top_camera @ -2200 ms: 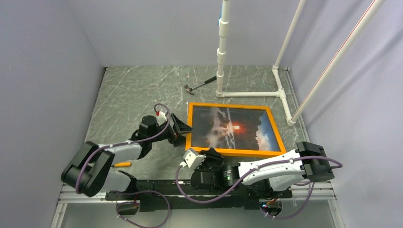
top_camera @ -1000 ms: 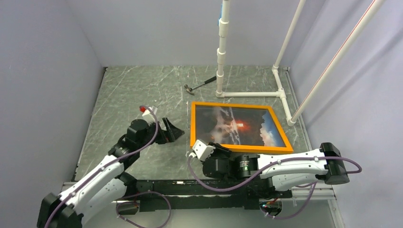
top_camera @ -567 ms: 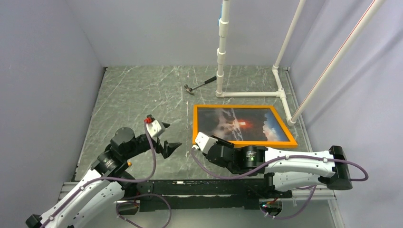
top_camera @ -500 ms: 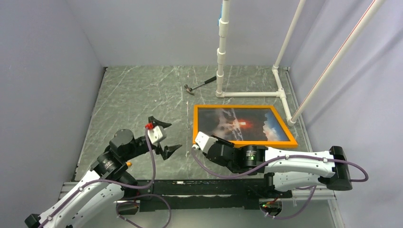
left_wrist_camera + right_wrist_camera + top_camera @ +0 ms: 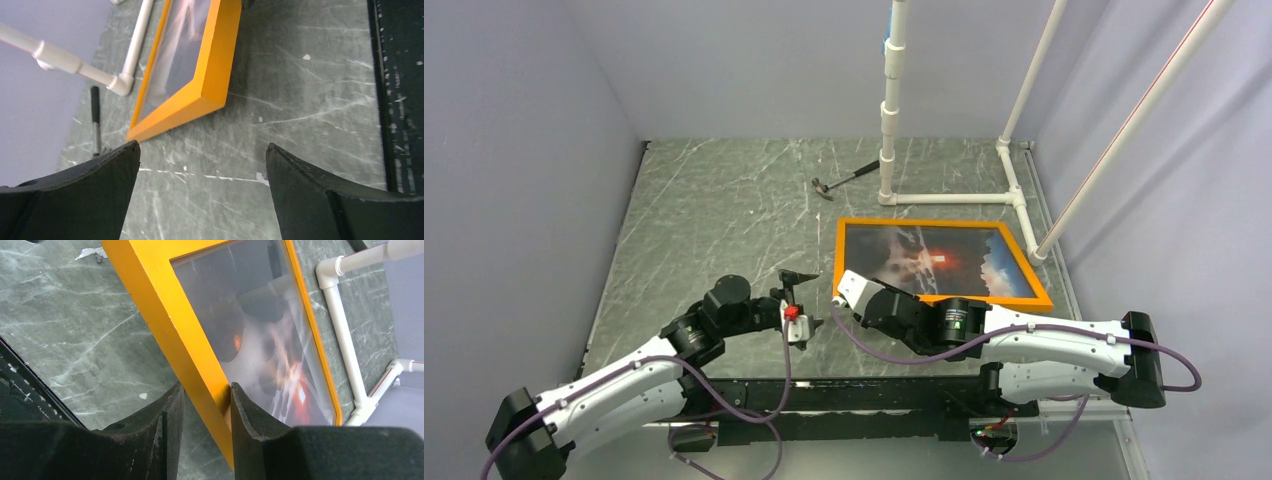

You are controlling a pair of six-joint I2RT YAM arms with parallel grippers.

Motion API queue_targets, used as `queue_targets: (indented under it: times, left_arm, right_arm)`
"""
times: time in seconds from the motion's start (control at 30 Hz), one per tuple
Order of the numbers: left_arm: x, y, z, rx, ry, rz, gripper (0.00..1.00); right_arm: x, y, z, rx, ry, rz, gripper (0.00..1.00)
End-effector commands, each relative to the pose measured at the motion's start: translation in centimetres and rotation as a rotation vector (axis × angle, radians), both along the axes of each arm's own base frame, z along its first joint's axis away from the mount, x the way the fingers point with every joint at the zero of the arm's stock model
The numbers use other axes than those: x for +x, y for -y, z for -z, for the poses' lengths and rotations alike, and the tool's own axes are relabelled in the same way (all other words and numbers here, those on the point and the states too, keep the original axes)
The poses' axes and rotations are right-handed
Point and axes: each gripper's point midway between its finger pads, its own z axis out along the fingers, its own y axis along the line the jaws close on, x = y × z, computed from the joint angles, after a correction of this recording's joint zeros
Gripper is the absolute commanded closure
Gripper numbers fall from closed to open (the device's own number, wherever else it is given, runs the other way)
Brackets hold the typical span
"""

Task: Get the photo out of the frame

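The orange frame [image 5: 924, 221] is held tilted over the table's right middle, its near side raised, with the photo [image 5: 934, 258] of rocks and an orange glow still inside it, face up. My right gripper [image 5: 842, 297] is shut on the frame's near-left rail. In the right wrist view its fingers [image 5: 170, 410] pinch that orange rail [image 5: 165, 335] from both sides, beside the photo [image 5: 260, 335]. My left gripper [image 5: 807, 298] stands open just left of that corner, apart from it. In the left wrist view the frame's corner [image 5: 212, 85] is ahead of the wide, empty left gripper [image 5: 202, 150].
A small hammer [image 5: 844, 178] lies at the back middle of the table, also seen as the hammer [image 5: 95, 120]. A white PVC pipe stand [image 5: 954, 198] runs behind and to the right of the frame. The black base rail [image 5: 844, 390] borders the near edge.
The left gripper pulled back from the frame's left side, turned and came round to the near-left corner. The right gripper kept its hold and shifted the frame slightly right.
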Motion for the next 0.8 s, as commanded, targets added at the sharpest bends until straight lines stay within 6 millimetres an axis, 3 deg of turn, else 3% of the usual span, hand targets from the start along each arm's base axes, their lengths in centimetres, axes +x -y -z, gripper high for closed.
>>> queue_targets:
  times: [0.0, 0.53, 0.77]
  left_arm:
    - [1.6, 2.1, -2.8, -0.038, 0.190, 0.035, 0.05]
    - [2.6, 6.6, -1.9, -0.075, 0.110, 0.093, 0.18]
    - [2.8, 7.1, -0.5, -0.045, 0.097, 0.095, 0.38]
  right_arm:
    - [0.3, -1.8, -3.3, 0.175, 0.001, 0.014, 1.00]
    - [0.5, -1.7, -3.4, 0.178, -0.001, 0.024, 1.00]
    - [0.7, -1.5, -3.4, 0.179, 0.004, 0.035, 1.00]
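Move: About 5 cm to the left hand's right, 2 cm ahead and 2 cm lower, is the raised near left corner of the frame. The right fingers, on the near rim, are some 13 cm to the left hand's right and 1 cm ahead. The photo's middle lies roughly 25 cm right, 14 cm ahead and 9 cm below the left hand. From the right hand the corner is about 8 cm left and 1 cm ahead, level in height. Sliding in from the left, the left hand travels about 6 cm to the right and nearly 3 cm forward, dipping slightly, and brings its open fingers around the frame's near left corner. On the way the fingers close by roughly a third, not yet shut. The right hand stays put and keeps its pinch on the near rim. ##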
